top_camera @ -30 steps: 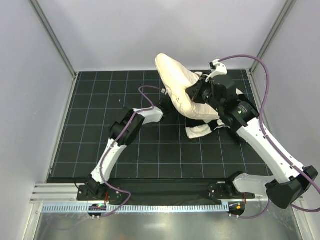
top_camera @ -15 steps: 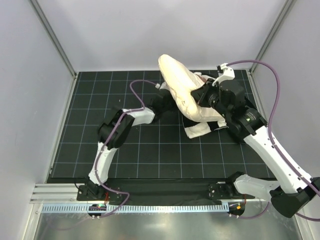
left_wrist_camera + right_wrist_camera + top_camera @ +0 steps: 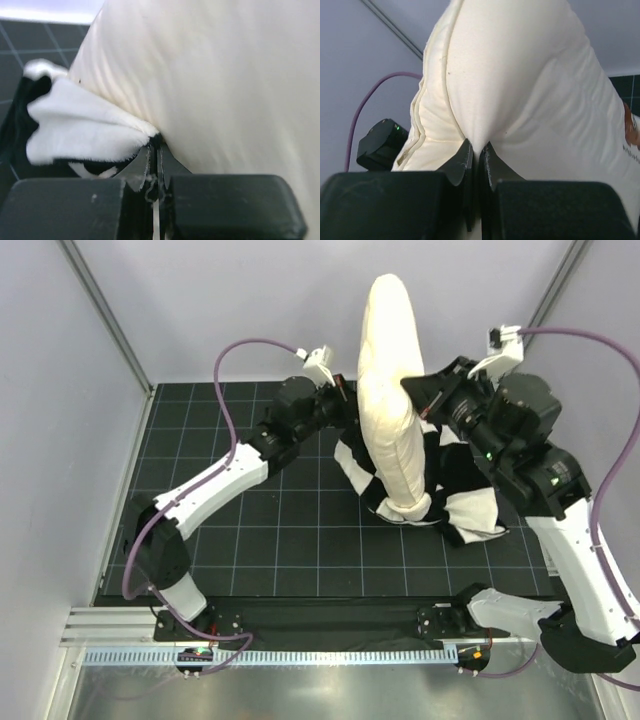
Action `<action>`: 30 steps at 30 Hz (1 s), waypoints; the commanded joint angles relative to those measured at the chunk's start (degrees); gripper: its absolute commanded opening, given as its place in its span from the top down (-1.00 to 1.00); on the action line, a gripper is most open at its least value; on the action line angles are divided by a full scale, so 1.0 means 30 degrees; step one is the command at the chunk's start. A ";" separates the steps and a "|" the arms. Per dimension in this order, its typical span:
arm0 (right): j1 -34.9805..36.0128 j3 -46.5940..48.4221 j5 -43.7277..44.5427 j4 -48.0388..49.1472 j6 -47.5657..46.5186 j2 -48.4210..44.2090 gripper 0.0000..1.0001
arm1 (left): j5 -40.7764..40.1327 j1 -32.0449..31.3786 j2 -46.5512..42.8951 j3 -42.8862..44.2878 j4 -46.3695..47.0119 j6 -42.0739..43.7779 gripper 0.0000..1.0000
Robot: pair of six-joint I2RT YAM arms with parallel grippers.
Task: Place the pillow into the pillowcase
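Note:
The cream pillow (image 3: 390, 370) stands nearly upright above the middle of the mat, its lower end sunk in the black-and-white checked pillowcase (image 3: 465, 505). My right gripper (image 3: 412, 390) is shut on a pinch of the pillow's cream cloth (image 3: 520, 75), which puckers between its jaws (image 3: 479, 150). A brown mark (image 3: 630, 127) shows at the pillow's right edge. My left gripper (image 3: 343, 400) is on the pillow's left side. It is shut (image 3: 156, 145) on the plush edge of the pillowcase (image 3: 80, 125), right against the pillow (image 3: 225, 75).
A black gridded mat (image 3: 250, 540) covers the table between pale walls with metal corner posts (image 3: 105, 315). Purple cables (image 3: 250, 345) loop above both arms. The pillowcase's loose part spreads to the right under my right arm.
Both arms have risen and the pillow has swung from a low tilt to nearly upright. My left gripper has closed on the pillowcase edge and lifted it along the pillow.

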 commanded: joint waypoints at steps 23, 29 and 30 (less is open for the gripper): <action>-0.0125 -0.6109 -0.7394 0.5398 0.0469 -0.0874 0.92 | -0.1151 -0.0355 -0.3541 1.5618 -1.2491 0.4193 1.00; -0.0126 -0.3305 -0.3869 0.2636 -0.2480 -0.1080 0.92 | -0.0664 -0.0355 -0.2196 1.5915 -1.2993 0.3642 0.99; -0.0125 -0.2631 -0.3042 0.2071 -0.3129 -0.1051 0.92 | -0.0338 -0.0355 -0.1844 1.6002 -1.2789 0.3376 1.00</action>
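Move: The upright pillow leans between the two hands, its middle about 8 cm right of the left hand, level fore and aft and some 3 cm higher; the left hand already grips the pillowcase's edge. From the right hand, which already pinches the pillow's side, the pillowcase's middle on the table lies roughly 10 cm ahead, 3 cm right and 42 cm down; the pillow's middle is 3 cm ahead, 6 cm left and 11 cm down. The pillowcase's gripped edge is hauled up nearly 20 cm, with about 11 cm to the left and 8 cm back, by the left hand, its closed fingers tipping up slightly. The pillow stays pinched in the right hand, which first rises some 6 cm, then sinks about 13 cm while swinging left and turning roughly 15 degrees counter-clockwise. ##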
